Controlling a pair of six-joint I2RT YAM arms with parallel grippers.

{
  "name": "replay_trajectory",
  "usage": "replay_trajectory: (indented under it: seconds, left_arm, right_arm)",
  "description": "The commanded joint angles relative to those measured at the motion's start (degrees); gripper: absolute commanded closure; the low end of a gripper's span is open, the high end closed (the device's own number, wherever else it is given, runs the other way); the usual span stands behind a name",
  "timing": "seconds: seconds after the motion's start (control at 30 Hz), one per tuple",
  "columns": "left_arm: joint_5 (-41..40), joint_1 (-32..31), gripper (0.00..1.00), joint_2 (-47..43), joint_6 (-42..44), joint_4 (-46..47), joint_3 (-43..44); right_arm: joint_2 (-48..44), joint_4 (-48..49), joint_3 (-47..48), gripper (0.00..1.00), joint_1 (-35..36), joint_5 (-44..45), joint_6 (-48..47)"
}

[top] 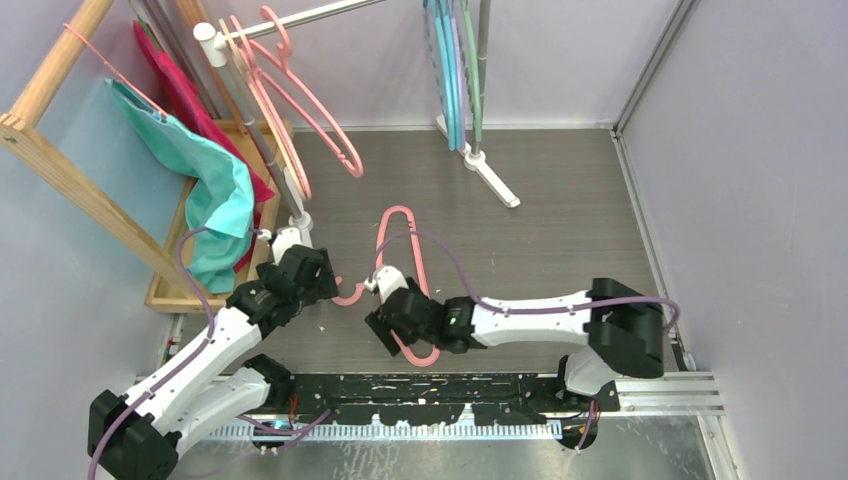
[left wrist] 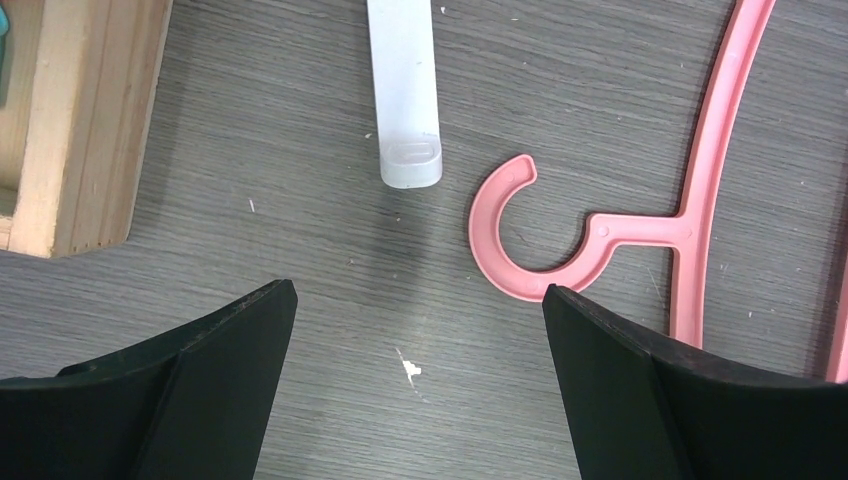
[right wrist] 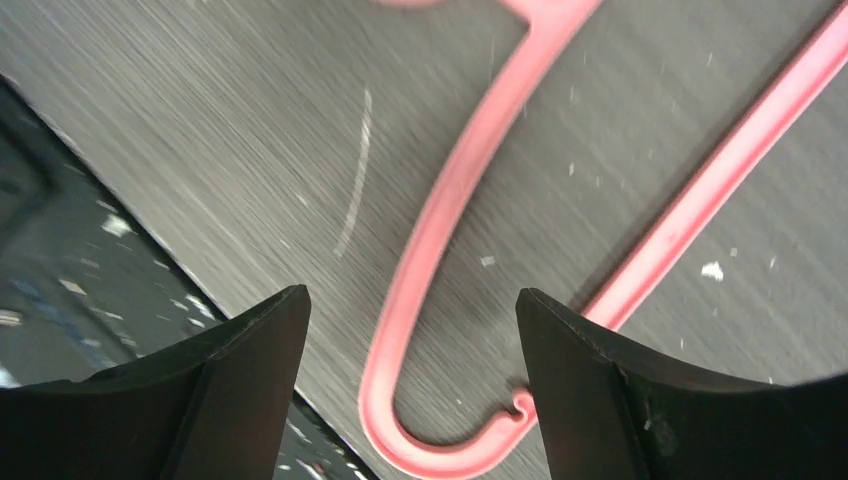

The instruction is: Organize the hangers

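One pink hanger point(top: 398, 212) lies flat on the grey table between my two arms. Its hook point(left wrist: 500, 250) points toward my left gripper point(top: 332, 284), which stands open just beside it; the hook's curve sits by the right fingertip point(left wrist: 600, 340) and nothing is between the jaws. My right gripper point(top: 385, 316) is open low over the hanger's rounded end point(right wrist: 440, 230), and that curved end lies on the table between its fingers. Several more pink hangers point(top: 290, 90) hang on the white rail at the back left. Blue, teal and green hangers point(top: 452, 70) hang at the back centre.
A wooden frame rack point(top: 60, 160) with a teal cloth point(top: 215, 190) and a red cloth point(top: 175, 85) stands at the left. The white rail stand's feet point(top: 490, 172) point(left wrist: 405, 90) rest on the table. Grey walls close in on both sides.
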Motion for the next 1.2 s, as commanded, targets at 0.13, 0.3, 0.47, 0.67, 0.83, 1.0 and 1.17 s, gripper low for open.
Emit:
replay_trajectory:
  seconds: [0.13, 0.3, 0.47, 0.67, 0.83, 1.0, 1.17]
  left_arm:
    - [-0.38, -0.11, 0.02, -1.25, -0.75, 2.27, 1.17]
    - [-0.52, -0.09, 0.02, -1.71, -0.4, 2.18, 0.83]
    - [-0.34, -0.09, 0.02, -1.38, -0.21, 2.54, 0.55]
    - [-0.4, -0.09, 0.02, -2.09, -0.13, 2.03, 0.25]
    - [-0.99, -0.13, 0.02, -4.06, -0.13, 0.92, -0.04]
    - [-1.01, -0.14, 0.02, -4.97, -0.2, 0.17, 0.17]
    - [-1.27, -0.09, 0.02, -4.96, -0.14, -0.51, 0.72]
  right_arm:
    - [5.83, -1.0, 1.63, 0.19, 2.63, 9.95, 0.98]
    - [9.37, -0.7, 2.35, 0.19, 3.04, 8.88, 2.27]
    - [12.36, -0.87, 2.98, 0.2, 3.7, 7.85, 3.99]
    - [13.62, -0.38, 1.75, 0.4, 3.7, 7.22, 6.68]
    - [14.09, 0.82, -1.09, 0.55, 3.62, 6.39, 9.89]
    - [11.04, 3.52, -5.61, 0.97, 2.29, 5.63, 11.94]
    - [0.7, 5.41, -9.65, 0.99, -1.41, 3.38, 12.13]
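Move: Right under the right hand, some 8 cm down and 1 cm back, runs the near part of the pink hanger's hook-side arm. The hanger's middle is about 10 cm ahead, 1 cm right and 8 cm below. At that depth the rack foot's near end lies roughly 18 cm ahead and 19 cm left, the table's near edge 8 cm back, straight behind. From the left hand, the hanger's middle is some 3 cm ahead, 20 cm right and 9 cm below. Sinking about 7 cm onto the hanger's hook-side arm near its near end, the open right hand drifts barely 2 cm right while its left side dips some 10 degrees. Low over the table it eases back left and levels, closing its fingers from wide open to pinch the pink bar, and turns slightly clockwise. ##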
